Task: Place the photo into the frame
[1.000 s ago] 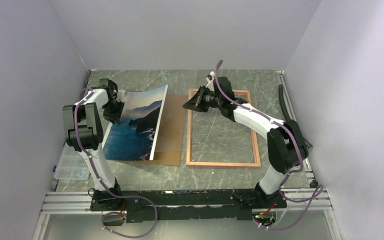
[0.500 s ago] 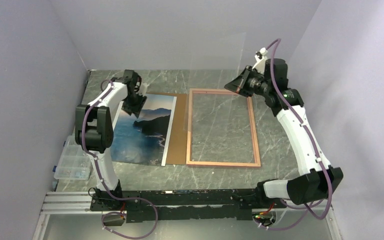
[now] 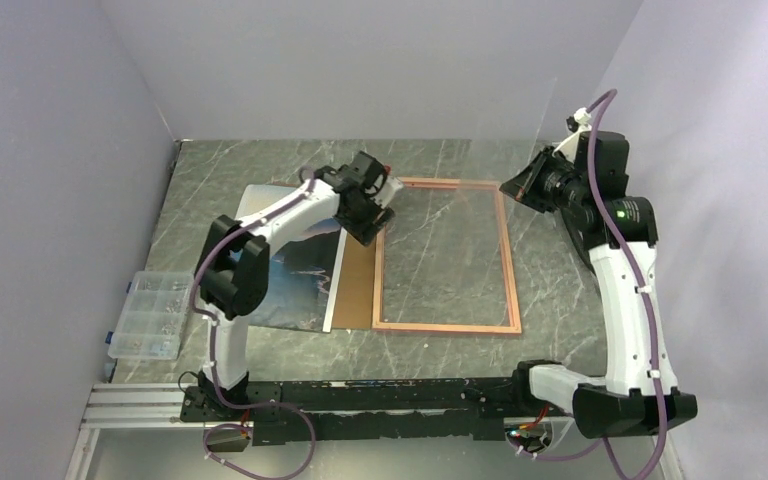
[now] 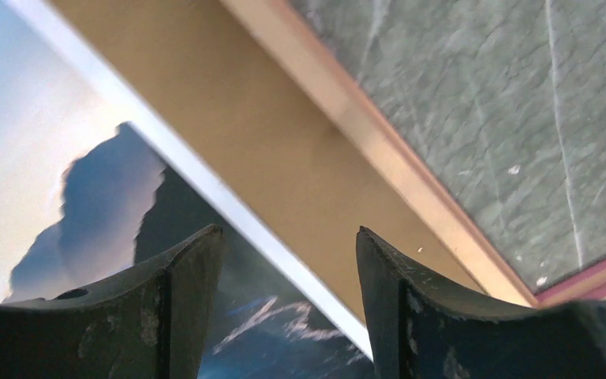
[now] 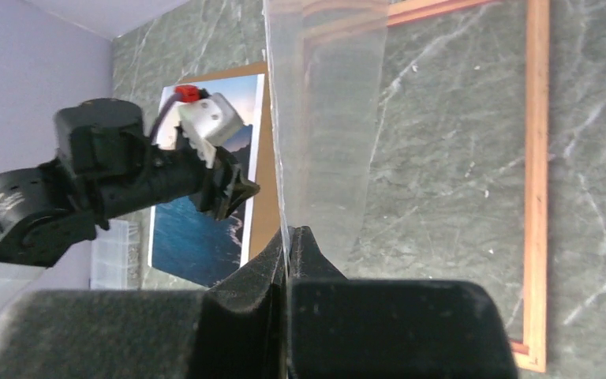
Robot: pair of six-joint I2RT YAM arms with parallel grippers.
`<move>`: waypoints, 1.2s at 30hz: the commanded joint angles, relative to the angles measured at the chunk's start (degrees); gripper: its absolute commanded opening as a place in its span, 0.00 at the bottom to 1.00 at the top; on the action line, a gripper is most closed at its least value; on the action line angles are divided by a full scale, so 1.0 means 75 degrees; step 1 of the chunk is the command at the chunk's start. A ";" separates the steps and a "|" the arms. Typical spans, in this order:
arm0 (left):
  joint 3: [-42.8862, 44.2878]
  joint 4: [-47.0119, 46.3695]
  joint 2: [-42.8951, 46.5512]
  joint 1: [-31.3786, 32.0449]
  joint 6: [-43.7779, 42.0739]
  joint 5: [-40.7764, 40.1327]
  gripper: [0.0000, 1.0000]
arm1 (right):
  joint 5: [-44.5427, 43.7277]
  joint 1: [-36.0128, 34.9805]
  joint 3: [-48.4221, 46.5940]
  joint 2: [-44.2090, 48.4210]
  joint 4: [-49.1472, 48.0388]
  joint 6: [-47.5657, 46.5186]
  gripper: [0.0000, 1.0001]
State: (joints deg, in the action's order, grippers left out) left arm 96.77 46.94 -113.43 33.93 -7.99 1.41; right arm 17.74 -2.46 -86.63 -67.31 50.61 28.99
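The photo, a blue coast scene, lies flat on a brown backing board left of the frame. The frame rests flat on the table, its thin border pinkish-brown. My left gripper hovers open over the photo's right edge near the frame's top left corner. In the left wrist view its fingertips straddle the photo, the board and the frame border, holding nothing. My right gripper is raised at the back right. It is shut on the edge of a clear pane.
A clear plastic compartment box sits at the table's left edge. Lilac walls close in the left, back and right sides. A metal rail carrying both arm bases runs along the near edge.
My left gripper moved right from the photo's upper left to the frame's left border and opened; the photo now lies flat. My right arm swung further right, lifting the clear pane.
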 commanded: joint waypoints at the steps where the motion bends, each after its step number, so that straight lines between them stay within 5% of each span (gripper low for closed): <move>1: -0.0129 -0.0714 -0.0484 0.0439 0.0070 -0.0544 0.67 | -0.0142 0.0263 -0.0084 0.0442 0.0293 -0.0169 0.00; 7: -0.0224 -0.1064 -0.0842 0.0809 -0.0022 -0.1478 0.64 | 0.0048 0.0675 -0.0207 0.0513 0.0498 -0.0232 0.00; 36: -0.0323 -0.1639 -0.1679 0.1168 0.0112 -0.1737 0.68 | 0.0908 0.1078 0.1082 0.0524 -0.0102 0.0044 0.00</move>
State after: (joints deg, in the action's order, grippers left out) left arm 96.14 36.14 -124.36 42.46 -7.66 -9.13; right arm 22.35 5.32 -79.35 -64.49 53.87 28.71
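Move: Just to the left hand's right, about 4 cm off and 9 cm below, runs the frame's left rail, its middle some 2 cm back. The bare strip of the brown board lies under the hand, about 2 cm left and 3 cm back; the photo's middle is roughly 18 cm left and 3 cm back. For the right hand, which holds the clear sheet high up, that rail is some 20 cm left, 5 cm ahead and 33 cm below. Sinking about 7 cm while easing right, the left hand, fingers still open, brings its right-hand finger down beside the rail's outer edge, all but pauses, then pushes the frame rightwards, some 5 cm to the right in all. The right hand keeps its pinch on the clear sheet, draws right and back about 3 cm, then sinks 4 cm, tipping slightly downward. ##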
